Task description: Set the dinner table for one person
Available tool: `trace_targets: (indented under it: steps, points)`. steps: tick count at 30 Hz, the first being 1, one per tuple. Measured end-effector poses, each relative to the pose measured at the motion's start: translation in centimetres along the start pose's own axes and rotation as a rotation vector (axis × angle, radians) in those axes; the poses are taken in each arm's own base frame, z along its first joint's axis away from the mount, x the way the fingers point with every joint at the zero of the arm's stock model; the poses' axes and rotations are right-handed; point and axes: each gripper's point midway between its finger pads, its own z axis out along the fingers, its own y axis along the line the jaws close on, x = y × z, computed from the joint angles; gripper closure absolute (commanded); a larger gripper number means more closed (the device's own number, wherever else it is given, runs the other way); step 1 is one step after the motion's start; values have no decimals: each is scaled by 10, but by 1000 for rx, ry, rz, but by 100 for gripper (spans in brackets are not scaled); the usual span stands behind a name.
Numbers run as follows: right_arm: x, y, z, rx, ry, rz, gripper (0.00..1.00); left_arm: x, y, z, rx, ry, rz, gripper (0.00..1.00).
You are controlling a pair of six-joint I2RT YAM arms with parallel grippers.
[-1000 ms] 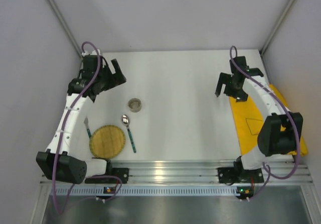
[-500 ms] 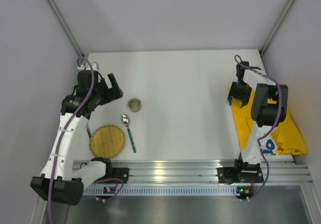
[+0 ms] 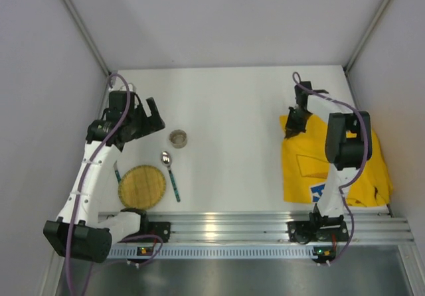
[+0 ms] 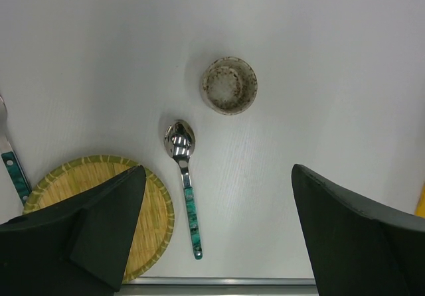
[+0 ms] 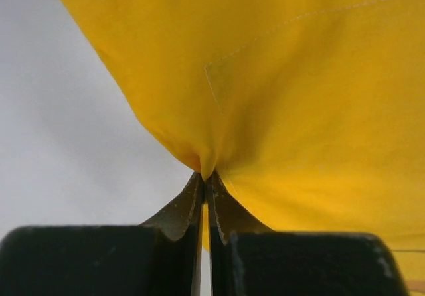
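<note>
The white dinner table (image 3: 239, 103) fills the top view. On its right side lies a yellow placemat (image 3: 332, 163) with a blue print near the front. My right gripper (image 3: 291, 129) is shut on the cloth's left edge. In the right wrist view that gripper (image 5: 204, 176) pinches a peak of yellow placemat (image 5: 299, 97). My left gripper (image 3: 158, 107) hovers open over the far left of the table. The left wrist view shows its jaws (image 4: 216, 176) spread wide with nothing between them. Below them are a teal-handled spoon (image 4: 184, 183), a woven round plate (image 4: 159, 223) and a small speckled cup (image 4: 229, 85).
From above, the cup (image 3: 177, 137), spoon (image 3: 171, 173), woven plate (image 3: 141, 185) and a fork (image 3: 116, 172) cluster at the near left. Grey walls enclose the table's left, far and right sides. A metal rail (image 3: 226, 224) with the arm bases runs along the near edge.
My right gripper has closed on the placemat's left edge and drawn it leftward, spreading the cloth wider. The left arm has shifted slightly and stays open.
</note>
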Motion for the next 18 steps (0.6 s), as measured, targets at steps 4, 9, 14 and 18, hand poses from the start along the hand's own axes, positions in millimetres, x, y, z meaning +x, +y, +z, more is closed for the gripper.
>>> trace_targets:
  steps: [4,9,14,18]
  points:
    - [26,94,-13,-203,33,-77,100,2,-1,5,2,21,0,5]
    - [26,235,-84,-525,-15,-175,35,-1,-6,8,17,24,-6,4]
    - [23,307,-155,-778,-73,-256,0,-14,-16,0,50,-9,-5,4]
    - [31,294,-162,-789,-60,-257,0,-19,-22,-4,66,-24,-5,4]
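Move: The right hand has the yellow cloth's edge pinched just over the table, most of the cloth lying about 16 cm to its right and 11 cm back. The bare patch it is taken to is some 19 cm left and 3 cm ahead; beyond, the cup stands about 50 cm left, 1 cm back, and the spoon about 52 cm left, 17 cm back. From the left hand that patch is roughly 38 cm right, 11 cm ahead, 24 cm below. Leftward in one fast fling, the right hand sweeps the pinched yellow cloth towards the cup, about 28 cm across while climbing some 18 cm, low at first and then steeply. Its fingers swing to point down-left with a counter-clockwise turn, and spring wide open late in the sweep, letting the cloth go before the hand eases to a stop above it. ##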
